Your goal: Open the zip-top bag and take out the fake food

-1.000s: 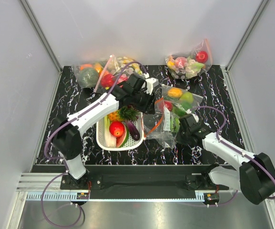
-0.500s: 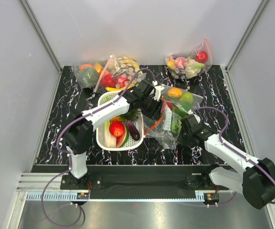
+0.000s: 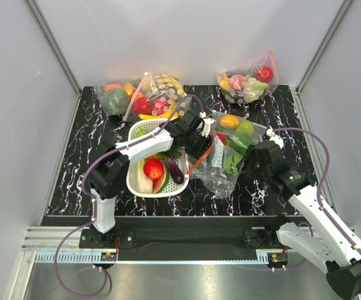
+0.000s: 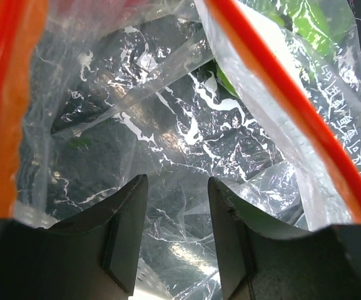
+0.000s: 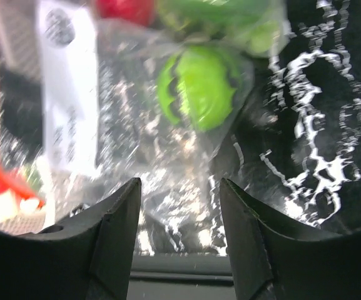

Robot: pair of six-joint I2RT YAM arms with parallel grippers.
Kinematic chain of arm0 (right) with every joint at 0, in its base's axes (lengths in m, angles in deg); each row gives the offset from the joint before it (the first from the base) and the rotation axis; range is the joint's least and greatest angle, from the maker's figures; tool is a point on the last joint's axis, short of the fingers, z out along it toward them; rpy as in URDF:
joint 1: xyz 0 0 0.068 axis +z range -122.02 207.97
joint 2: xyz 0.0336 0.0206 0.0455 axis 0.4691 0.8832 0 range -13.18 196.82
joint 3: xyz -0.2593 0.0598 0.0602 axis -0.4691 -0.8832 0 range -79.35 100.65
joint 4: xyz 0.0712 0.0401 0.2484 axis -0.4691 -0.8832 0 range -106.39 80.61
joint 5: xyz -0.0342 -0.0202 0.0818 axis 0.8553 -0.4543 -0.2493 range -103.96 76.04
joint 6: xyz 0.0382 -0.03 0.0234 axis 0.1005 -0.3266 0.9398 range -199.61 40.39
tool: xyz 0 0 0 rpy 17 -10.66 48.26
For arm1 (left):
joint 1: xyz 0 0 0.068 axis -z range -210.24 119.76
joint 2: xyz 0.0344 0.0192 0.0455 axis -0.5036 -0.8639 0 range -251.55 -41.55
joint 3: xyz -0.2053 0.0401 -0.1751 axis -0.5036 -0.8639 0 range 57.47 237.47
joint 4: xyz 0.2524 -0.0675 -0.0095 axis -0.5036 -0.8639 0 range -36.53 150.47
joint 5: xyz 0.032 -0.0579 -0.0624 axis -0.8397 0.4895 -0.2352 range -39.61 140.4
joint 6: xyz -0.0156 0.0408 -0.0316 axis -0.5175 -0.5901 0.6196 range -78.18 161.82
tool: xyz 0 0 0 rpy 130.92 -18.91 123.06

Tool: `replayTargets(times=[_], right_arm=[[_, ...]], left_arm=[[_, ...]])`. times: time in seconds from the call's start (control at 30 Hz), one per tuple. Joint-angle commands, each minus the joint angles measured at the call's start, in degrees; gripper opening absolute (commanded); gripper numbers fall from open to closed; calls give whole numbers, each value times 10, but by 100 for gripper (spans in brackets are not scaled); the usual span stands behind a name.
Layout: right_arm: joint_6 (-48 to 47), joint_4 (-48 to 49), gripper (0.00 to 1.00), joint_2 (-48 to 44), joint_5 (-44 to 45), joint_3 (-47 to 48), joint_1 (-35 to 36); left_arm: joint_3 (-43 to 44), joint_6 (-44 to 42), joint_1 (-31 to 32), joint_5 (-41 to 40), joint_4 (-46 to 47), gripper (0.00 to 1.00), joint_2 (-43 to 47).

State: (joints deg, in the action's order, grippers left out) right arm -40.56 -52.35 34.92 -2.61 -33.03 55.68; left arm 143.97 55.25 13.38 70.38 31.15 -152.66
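Observation:
The zip-top bag [image 3: 218,172] lies crinkled right of the basket, its white label [image 3: 219,153] up and its orange-red zip strip [image 4: 280,75] spread wide. My left gripper [image 4: 177,181] stands open inside the bag's mouth [image 3: 202,145], with only clear film ahead of its fingers. A green round fruit [image 5: 199,87] sits in the bag near its bottom. My right gripper [image 5: 180,181] is open just off the bag's lower right side [image 3: 250,165], gripping nothing. A red round fruit [image 3: 153,169] lies in the basket. The left arm hides most of the pineapple.
The white basket [image 3: 132,178] left of the bag also holds a watermelon slice and an eggplant [image 3: 175,170]. A clear bag with an orange and a green apple [image 3: 238,128] lies just behind. A dotted bag [image 3: 161,90] and another full bag [image 3: 246,84] sit at the back.
My right gripper has opened, let go of the bag's lower edge and risen away to the right. My left gripper has moved down into the bag's mouth.

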Motion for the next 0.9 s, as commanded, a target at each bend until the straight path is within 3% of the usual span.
replayTargets(times=[0.0,0.17,0.37,0.6,0.7,0.87], right_arm=[[-12,37,60,30,10,-4,-43],[-15,146,60,74,-41,-39,-121],[-26,219,60,146,-66,-39,-132],[-23,227,58,190,-52,-53,-134],[-15,237,48,194,-49,-67,-135],[-10,232,15,234,-50,-70,-137]], left_arm=[[-6,3,1,19,39,47,4],[-10,7,0,22,39,47,5],[-7,12,0,30,38,47,5],[-8,12,0,34,41,47,11],[-10,16,0,41,46,47,12],[-6,17,0,47,52,47,10]])
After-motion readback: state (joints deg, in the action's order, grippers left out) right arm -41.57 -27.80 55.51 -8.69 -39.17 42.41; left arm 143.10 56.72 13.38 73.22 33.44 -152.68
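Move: The green fruit, still inside the open bag, lies about 8 cm ahead of the right hand, 1 cm left and 12 cm below. The bag's white label is some 4 cm beyond the fruit and 6 cm left of it; the neighbouring bag's green pepper is 7 cm straight beyond the fruit. From the left hand, spread in the bag's mouth, the fruit is some 12 cm right, 4 cm back and 5 cm below. The right hand reaches about 8 cm forward and 7 down to the green fruit, fingers closing at the film. ##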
